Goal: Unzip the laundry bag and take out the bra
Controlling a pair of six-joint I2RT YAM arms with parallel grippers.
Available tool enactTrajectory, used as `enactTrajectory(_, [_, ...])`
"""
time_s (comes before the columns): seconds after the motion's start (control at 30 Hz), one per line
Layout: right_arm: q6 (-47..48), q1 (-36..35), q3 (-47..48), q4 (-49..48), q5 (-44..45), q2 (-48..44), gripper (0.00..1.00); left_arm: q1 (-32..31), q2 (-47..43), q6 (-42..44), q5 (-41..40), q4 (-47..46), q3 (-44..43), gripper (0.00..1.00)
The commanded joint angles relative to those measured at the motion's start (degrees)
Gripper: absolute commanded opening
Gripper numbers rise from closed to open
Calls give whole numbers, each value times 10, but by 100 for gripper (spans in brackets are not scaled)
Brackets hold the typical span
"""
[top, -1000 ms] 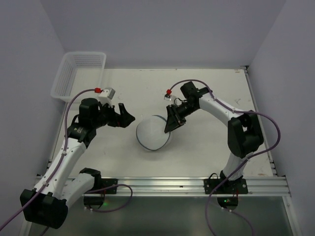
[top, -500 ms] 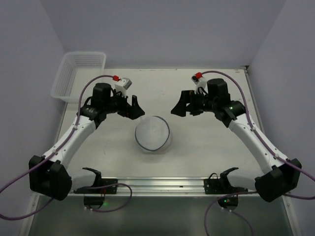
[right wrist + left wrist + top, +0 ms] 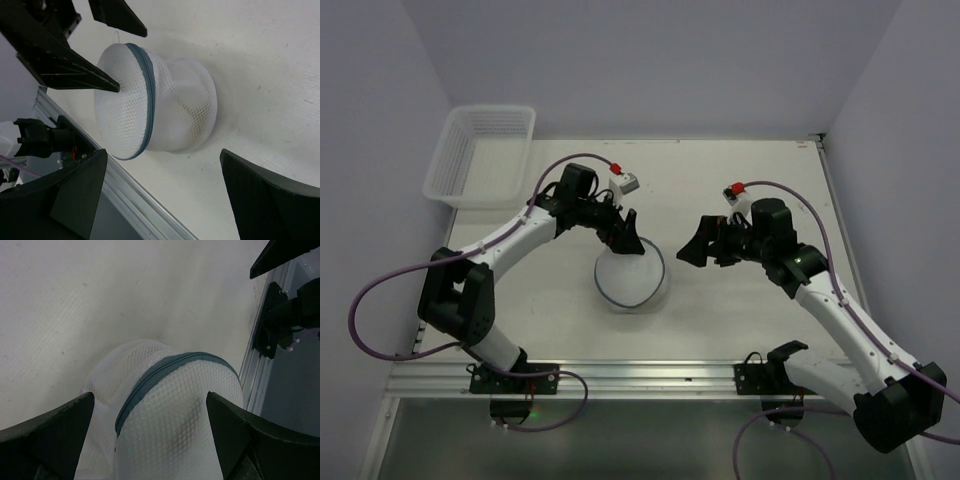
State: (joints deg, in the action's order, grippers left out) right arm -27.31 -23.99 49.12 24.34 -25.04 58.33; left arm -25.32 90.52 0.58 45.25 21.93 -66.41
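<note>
The laundry bag is a round white mesh dome with a dark grey-blue zipper shut around its rim. It sits mid-table. The bra is hidden inside; only a faint tan patch shows through the mesh. My left gripper is open at the bag's far-left rim. In the left wrist view the bag bulges between its spread fingers. One of those fingertips rests against the mesh near the zipper. My right gripper stands open and empty, a short way right of the bag.
A white slatted basket stands at the back left corner. An aluminium rail runs along the near table edge, a short way in front of the bag. Purple cables loop off both arms. Grey walls close in the back and sides.
The right gripper has opened and backed off the bag's right side. The left gripper has swung right and now reaches the bag's far-left rim. The bag has barely shifted.
</note>
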Motion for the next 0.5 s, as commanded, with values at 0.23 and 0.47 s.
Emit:
enactTrajectory(0.23, [-6,-1,-15,-32,20,-27,96,-8,0,24,42,18,29,64])
enactTrajectory(0.47, [-13,-1,-18,-48,15,-28,95,-8,-32,-41,15,-25,61,2])
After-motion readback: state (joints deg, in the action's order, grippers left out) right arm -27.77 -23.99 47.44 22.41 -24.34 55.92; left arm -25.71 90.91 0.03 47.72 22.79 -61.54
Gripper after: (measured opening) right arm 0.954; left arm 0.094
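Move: The bag's zipped upper rim lies just beneath my open left fingers, about 3 cm lower and 3 cm back, neither left nor right. The bag's middle is roughly 8 cm back, 1 cm to the right and 9 cm below this hand, and my right gripper waits some 14 cm to the right, 3 cm back and 4 cm higher. From my right hand that stretch of rim lies about 14 cm left, level front to back, and 7 cm lower. I close my left fingers from wide open to nearly shut while easing the hand down about 3 cm and back about 3 cm onto the bag's rim. The wrist tips only slightly, some 5 degrees, and the fingertips pinch the teal zipper band together with the mesh beside it. ##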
